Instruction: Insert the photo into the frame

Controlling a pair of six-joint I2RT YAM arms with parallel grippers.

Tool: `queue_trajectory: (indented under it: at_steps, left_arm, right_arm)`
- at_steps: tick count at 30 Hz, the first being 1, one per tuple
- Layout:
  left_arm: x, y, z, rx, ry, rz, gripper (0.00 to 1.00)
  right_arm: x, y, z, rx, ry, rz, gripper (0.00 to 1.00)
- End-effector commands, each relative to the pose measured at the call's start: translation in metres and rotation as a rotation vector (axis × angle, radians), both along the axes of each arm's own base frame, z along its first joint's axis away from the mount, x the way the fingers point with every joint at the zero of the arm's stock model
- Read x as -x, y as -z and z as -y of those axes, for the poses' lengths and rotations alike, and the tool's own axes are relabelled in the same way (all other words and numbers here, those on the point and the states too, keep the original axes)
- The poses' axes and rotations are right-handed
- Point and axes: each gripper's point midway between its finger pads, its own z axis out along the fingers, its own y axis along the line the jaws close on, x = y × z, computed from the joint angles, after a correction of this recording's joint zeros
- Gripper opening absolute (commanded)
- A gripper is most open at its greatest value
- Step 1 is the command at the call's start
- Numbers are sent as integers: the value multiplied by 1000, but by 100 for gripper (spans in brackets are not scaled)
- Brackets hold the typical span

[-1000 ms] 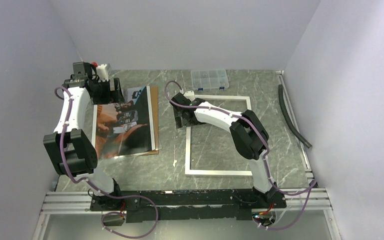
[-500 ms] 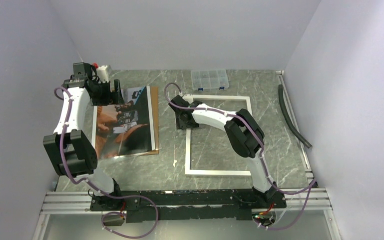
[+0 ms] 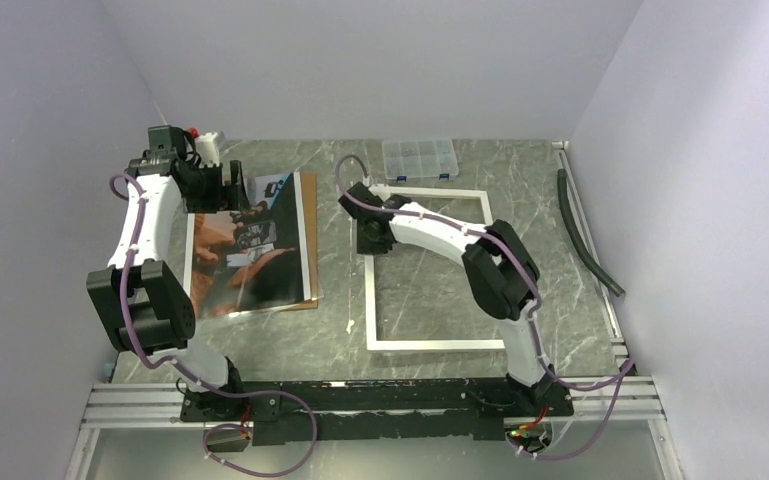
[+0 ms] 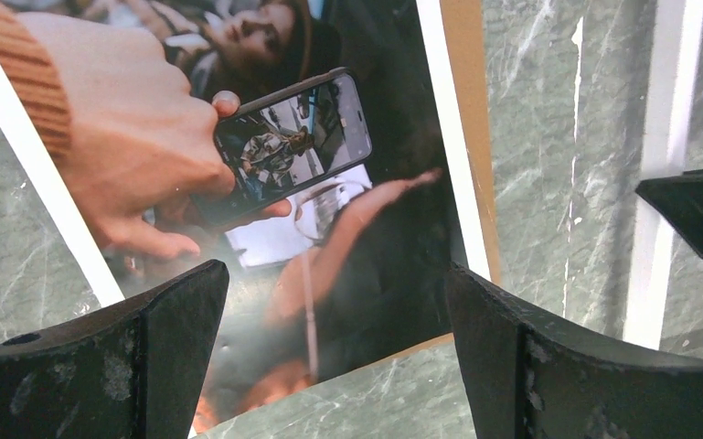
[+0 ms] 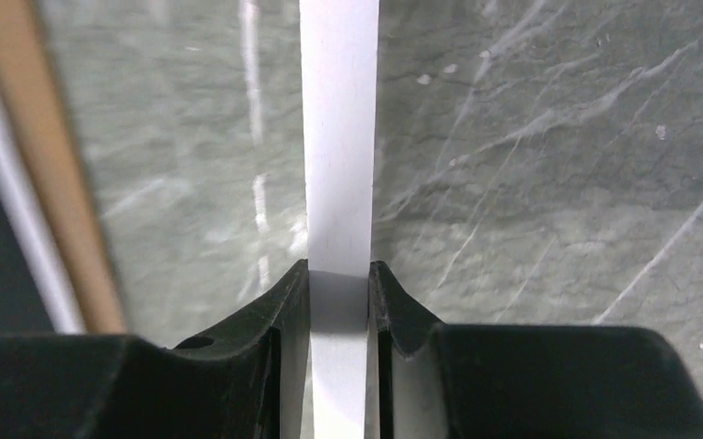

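The photo (image 3: 250,250) lies flat at the left of the table on a brown backing board (image 3: 310,230). It is a dark print of a hand holding a phone (image 4: 265,137), with a white margin. My left gripper (image 3: 222,190) hovers over the photo's far end, open (image 4: 336,283), holding nothing. The frame (image 3: 430,345), a narrow white rectangle, lies on the marble at the centre right. My right gripper (image 3: 373,238) is shut on the frame's left border near its far corner. In the right wrist view the white strip (image 5: 338,137) is pinched between both fingers (image 5: 339,293).
A clear compartment box (image 3: 419,157) stands at the back of the table, behind the frame. A dark hose (image 3: 585,235) lies along the right wall beside a metal rail. A small white scrap (image 3: 349,326) sits between the photo and the frame. Walls enclose three sides.
My right gripper has closed from open onto the frame's left border, and the frame has shifted slightly to the left. The left arm has not moved.
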Motion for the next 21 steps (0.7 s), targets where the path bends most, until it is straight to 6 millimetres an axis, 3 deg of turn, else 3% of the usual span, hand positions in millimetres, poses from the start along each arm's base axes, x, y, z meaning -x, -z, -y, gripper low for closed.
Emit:
queue_trajectory:
  at_steps: [1, 8, 12, 15, 21]
  left_arm:
    - [3, -19, 8, 1, 44, 49, 94]
    - [9, -19, 15, 13, 67, 38, 94]
    - [14, -19, 26, 49, 90, 24, 94]
    - [19, -23, 43, 100, 125, 30, 94]
    - [34, -41, 96, 138, 260, 70, 94]
  right_arm:
    - [-13, -131, -37, -282, -1, 151, 10]
    - [-8, -223, -52, -521, -40, 171, 0]
    - [-8, -267, -53, -702, -44, 161, 0]
    - [-6, -291, -56, -832, -68, 139, 0]
    - [2, -325, -67, -1063, -145, 38, 0]
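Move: The frame's left bar is already pinched in the right hand, towards its far end and slightly raised; the frame's middle lies about 13 cm to that hand's right and 5 cm back, a little lower. The photo is roughly 25 cm to its left, level with it. The plastic box lies some 19 cm ahead and 10 cm right. From the left hand, the frame's middle is about 45 cm right, 8 cm back and 16 cm below, the photo 7 cm right, 3 cm back, 17 cm below. The frame goes up by its left bar: the right hand keeps its pinch and rises fast, about 26 cm, easing off near the top and edging left early on, while the wrist rolls some 45 degrees so its left side comes up. The open left hand, slow at first and then quicker, slides about 5 cm right and slightly back, towards the frame. ##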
